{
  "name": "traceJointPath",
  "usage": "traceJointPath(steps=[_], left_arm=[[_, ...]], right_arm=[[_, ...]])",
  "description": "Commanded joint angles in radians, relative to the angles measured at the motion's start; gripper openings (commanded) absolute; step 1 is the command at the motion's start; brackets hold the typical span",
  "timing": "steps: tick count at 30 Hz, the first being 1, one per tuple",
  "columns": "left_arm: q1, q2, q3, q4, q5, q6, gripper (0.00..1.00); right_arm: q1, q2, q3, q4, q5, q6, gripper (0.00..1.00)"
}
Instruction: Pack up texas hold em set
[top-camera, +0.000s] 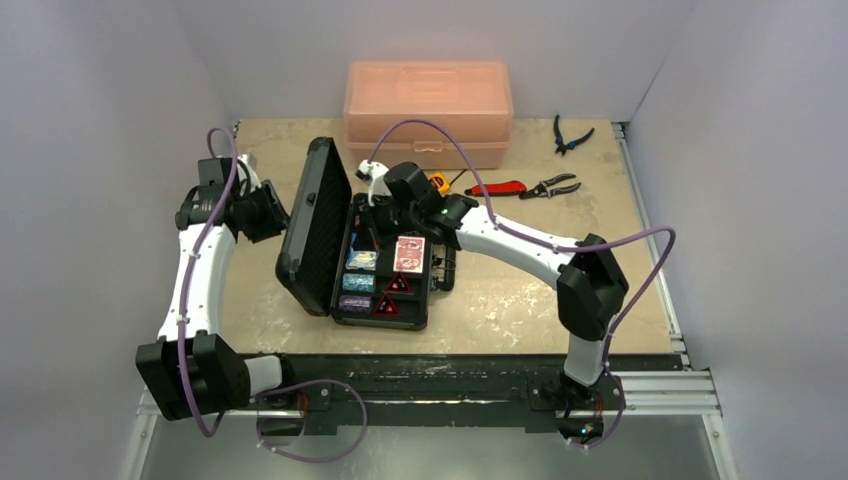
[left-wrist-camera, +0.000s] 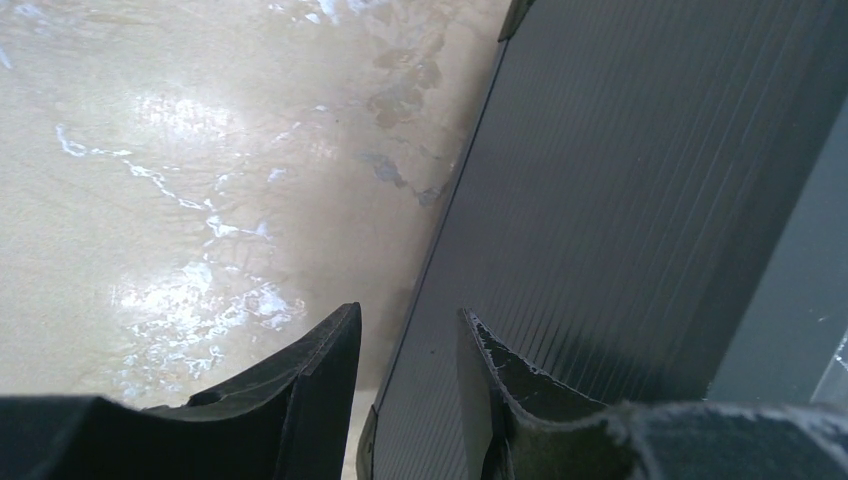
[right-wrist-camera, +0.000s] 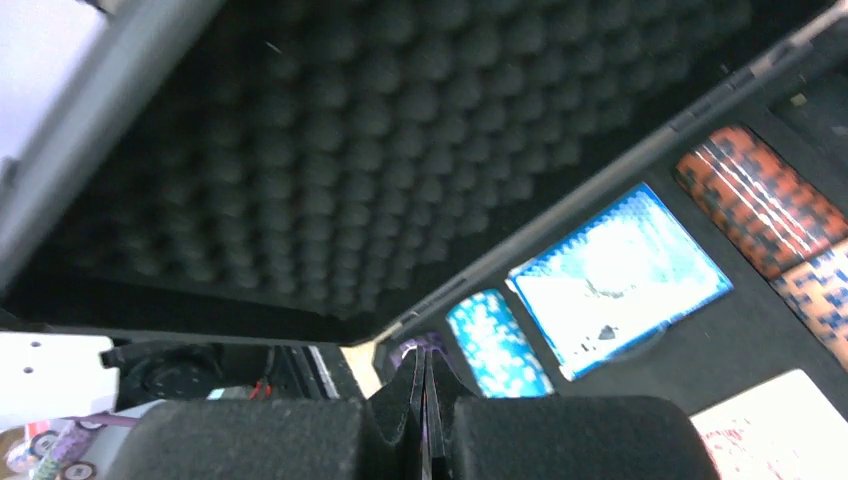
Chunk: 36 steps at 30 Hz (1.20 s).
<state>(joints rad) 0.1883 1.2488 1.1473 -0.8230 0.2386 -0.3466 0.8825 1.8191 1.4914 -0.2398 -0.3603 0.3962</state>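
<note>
The black case (top-camera: 345, 240) of the texas hold em set lies open, with its lid (top-camera: 312, 225) standing up on the left. The lid's egg-crate foam (right-wrist-camera: 330, 150) fills the upper left of the right wrist view. In the tray lie a red deck (top-camera: 409, 253), a blue deck (right-wrist-camera: 615, 275), blue chips (right-wrist-camera: 495, 345), purple chips (top-camera: 355, 302), orange chips (right-wrist-camera: 760, 195) and black-red triangles (top-camera: 398, 284). My right gripper (right-wrist-camera: 425, 365) is shut above the tray's far end, empty. My left gripper (left-wrist-camera: 408, 325) stands open behind the lid. Its fingers straddle the edge of the lid's ribbed outer face (left-wrist-camera: 640, 200).
A translucent orange plastic box (top-camera: 428, 110) stands at the back of the table. To its right and in front lie blue-handled cutters (top-camera: 570, 135), black pliers (top-camera: 552, 186), a red-handled tool (top-camera: 497, 188) and a small yellow item (top-camera: 437, 182).
</note>
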Motion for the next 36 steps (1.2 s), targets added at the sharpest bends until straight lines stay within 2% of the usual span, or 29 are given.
traceJointPath(steps=[1, 12, 19, 36], left_arm=[[-0.03, -0.001, 0.003, -0.002, 0.038, 0.023, 0.39], [-0.107, -0.011, 0.003, 0.025, 0.13, 0.055, 0.39], [-0.153, -0.011, -0.001, 0.043, 0.179, 0.073, 0.38], [-0.251, 0.008, 0.012, 0.011, 0.19, 0.102, 0.37]], right_arm=[[0.022, 0.025, 0.159, -0.046, 0.015, -0.023, 0.0], [0.036, 0.087, 0.311, -0.107, 0.015, -0.02, 0.0], [0.036, 0.067, 0.28, -0.114, 0.044, -0.032, 0.0], [0.036, -0.03, 0.141, -0.115, 0.095, -0.056, 0.0]])
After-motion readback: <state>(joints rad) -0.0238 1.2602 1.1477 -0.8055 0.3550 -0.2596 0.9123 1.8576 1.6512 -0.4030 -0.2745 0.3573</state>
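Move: The case lid, leaning open to the left, has its middle about 6 cm right of the left hand, level fore and aft and some 3 cm below; from the right hand it is about 9 cm left, 3 cm ahead and 4 cm below. Down in the case, some 13 cm below the right hand, the blue card deck lies 1 cm ahead and 3 cm left, the red deck 1 cm ahead and 8 cm right. The left hand keeps its fingertips against the lid's outer face and pushes it steadily to the right, about 8 cm towards the case, easing off near the end, its wrist turning some 20 degrees clockwise while the finger gap stays as it was. Meanwhile the right hand, on the lid's inner side with fingers shut, rises about 5 cm and reaches a little left towards the lid, then sinks and draws back right to nearly where it began, its fingertips ending close to the lid's latch edge, where a touch can't be made out. ##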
